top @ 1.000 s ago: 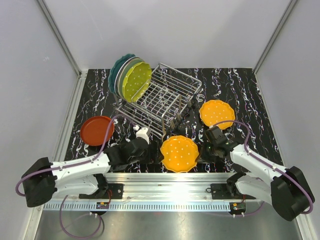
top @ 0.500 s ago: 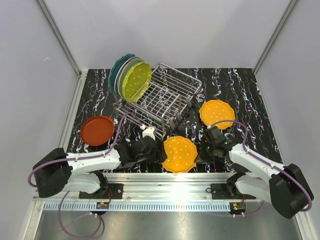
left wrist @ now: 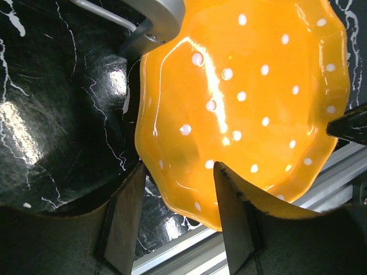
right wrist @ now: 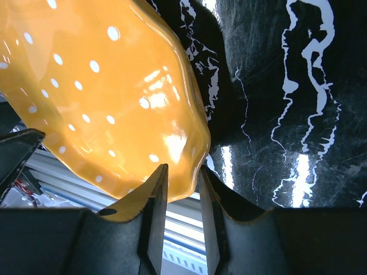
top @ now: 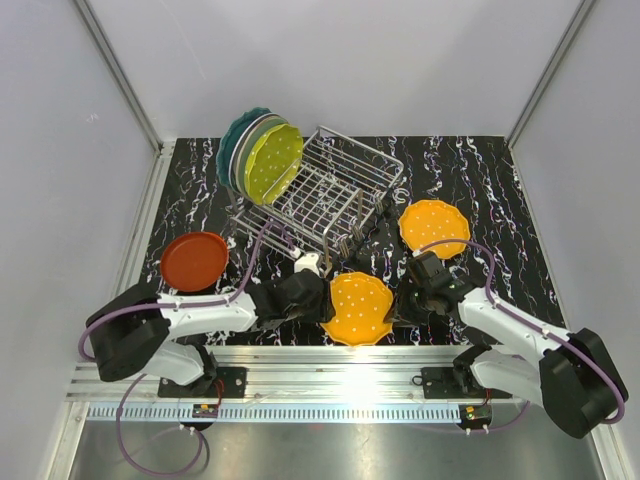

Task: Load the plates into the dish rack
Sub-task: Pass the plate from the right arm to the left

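A dotted orange scalloped plate (top: 358, 308) (left wrist: 246, 97) (right wrist: 97, 97) stands tilted near the table's front edge, between my two grippers. My left gripper (top: 318, 300) (left wrist: 179, 166) straddles its left rim, open: one finger lies over the plate's face and a gap shows at the other. My right gripper (top: 402, 303) (right wrist: 183, 167) straddles the right rim with its jaws slightly apart, a sliver of light beside the rim. A second dotted orange plate (top: 434, 227) lies flat on the right, and a red-orange plate (top: 195, 260) on the left. The dish rack (top: 335, 195) holds several upright plates (top: 262, 155) at its left end.
The black marbled table (top: 470, 170) ends in a metal rail (top: 340, 355) just under the tilted plate. White walls and frame posts enclose the table. The rack's near corner (left wrist: 157, 14) stands close above the left gripper.
My left arm has reached right to the plate, and its jaws have narrowed around the left rim. The right jaws have widened from their grip on the right rim.
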### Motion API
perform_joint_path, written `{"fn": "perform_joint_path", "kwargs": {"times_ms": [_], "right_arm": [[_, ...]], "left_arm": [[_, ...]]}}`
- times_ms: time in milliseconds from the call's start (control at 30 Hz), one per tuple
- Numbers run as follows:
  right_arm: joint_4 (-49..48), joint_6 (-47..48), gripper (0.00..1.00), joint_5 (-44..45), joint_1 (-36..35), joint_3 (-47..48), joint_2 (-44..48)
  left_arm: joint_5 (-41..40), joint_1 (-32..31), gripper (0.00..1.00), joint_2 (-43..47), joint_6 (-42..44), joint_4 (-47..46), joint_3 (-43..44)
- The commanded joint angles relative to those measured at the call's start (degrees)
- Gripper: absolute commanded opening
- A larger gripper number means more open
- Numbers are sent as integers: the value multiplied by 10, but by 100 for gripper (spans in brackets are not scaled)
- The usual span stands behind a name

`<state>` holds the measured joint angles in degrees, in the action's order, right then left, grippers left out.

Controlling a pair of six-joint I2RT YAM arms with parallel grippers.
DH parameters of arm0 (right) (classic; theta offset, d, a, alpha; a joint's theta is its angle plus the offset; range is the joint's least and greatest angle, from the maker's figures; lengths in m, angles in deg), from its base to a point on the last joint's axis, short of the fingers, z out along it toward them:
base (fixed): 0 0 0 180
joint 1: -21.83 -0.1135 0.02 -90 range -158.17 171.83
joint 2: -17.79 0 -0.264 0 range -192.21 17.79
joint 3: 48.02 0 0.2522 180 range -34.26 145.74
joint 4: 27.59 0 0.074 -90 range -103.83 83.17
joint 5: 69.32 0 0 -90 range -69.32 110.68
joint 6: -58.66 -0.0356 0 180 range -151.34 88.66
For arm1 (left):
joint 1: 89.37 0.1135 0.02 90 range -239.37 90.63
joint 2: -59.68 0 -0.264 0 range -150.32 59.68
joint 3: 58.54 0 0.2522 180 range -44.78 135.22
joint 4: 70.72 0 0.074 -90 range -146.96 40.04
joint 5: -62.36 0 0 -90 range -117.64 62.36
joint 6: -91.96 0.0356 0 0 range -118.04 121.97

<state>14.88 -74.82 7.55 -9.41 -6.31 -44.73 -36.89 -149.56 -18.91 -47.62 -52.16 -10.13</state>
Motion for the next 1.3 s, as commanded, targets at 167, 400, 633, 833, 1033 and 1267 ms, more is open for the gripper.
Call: {"fn": "perform_joint_path", "kwargs": {"times_ms": [167, 400, 633, 833, 1033, 1267], "right_arm": [[-9, 12, 41, 25, -8, 19, 36], [-6, 2, 40, 58, -7, 14, 34], [-12, -2, 44, 60, -7, 8, 25], [-8, 3, 48, 56, -7, 13, 29], [-8, -12, 58, 58, -7, -1, 34], [-34, -33, 61, 50, -7, -35, 58]], "left_arm": [[6, 12, 50, -20, 1, -32, 28], [15, 14, 43, -39, -3, -34, 32], [18, 16, 24, -41, -8, -31, 29], [14, 17, 3, -40, 6, -7, 45], [3, 17, 0, -15, 12, 29, 60], [-2, 17, 0, 37, 0, 50, 66]]}}
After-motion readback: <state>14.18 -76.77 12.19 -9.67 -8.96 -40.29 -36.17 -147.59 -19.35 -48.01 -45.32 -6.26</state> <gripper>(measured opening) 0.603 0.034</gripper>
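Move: Just to the right of the left hand's half-open fingers, which already straddle its left rim, the orange plate has its middle about 7 cm right, level fore and aft and some 2 cm below. From the right hand that middle lies about 8 cm left, neither ahead nor back, roughly 1 cm lower. The dish rack's near corner stands some 8 cm straight ahead of the left hand; a second orange plate lies about 21 cm ahead and 25 cm right of it. Sinking about 1.5 cm with a slight forward drift, the left hand shuts its fingers and pinches the plate's left rim, then rises some 2 cm. The right hand opens farther around the right rim, easing about 1 cm to the right with barely any tilt. ##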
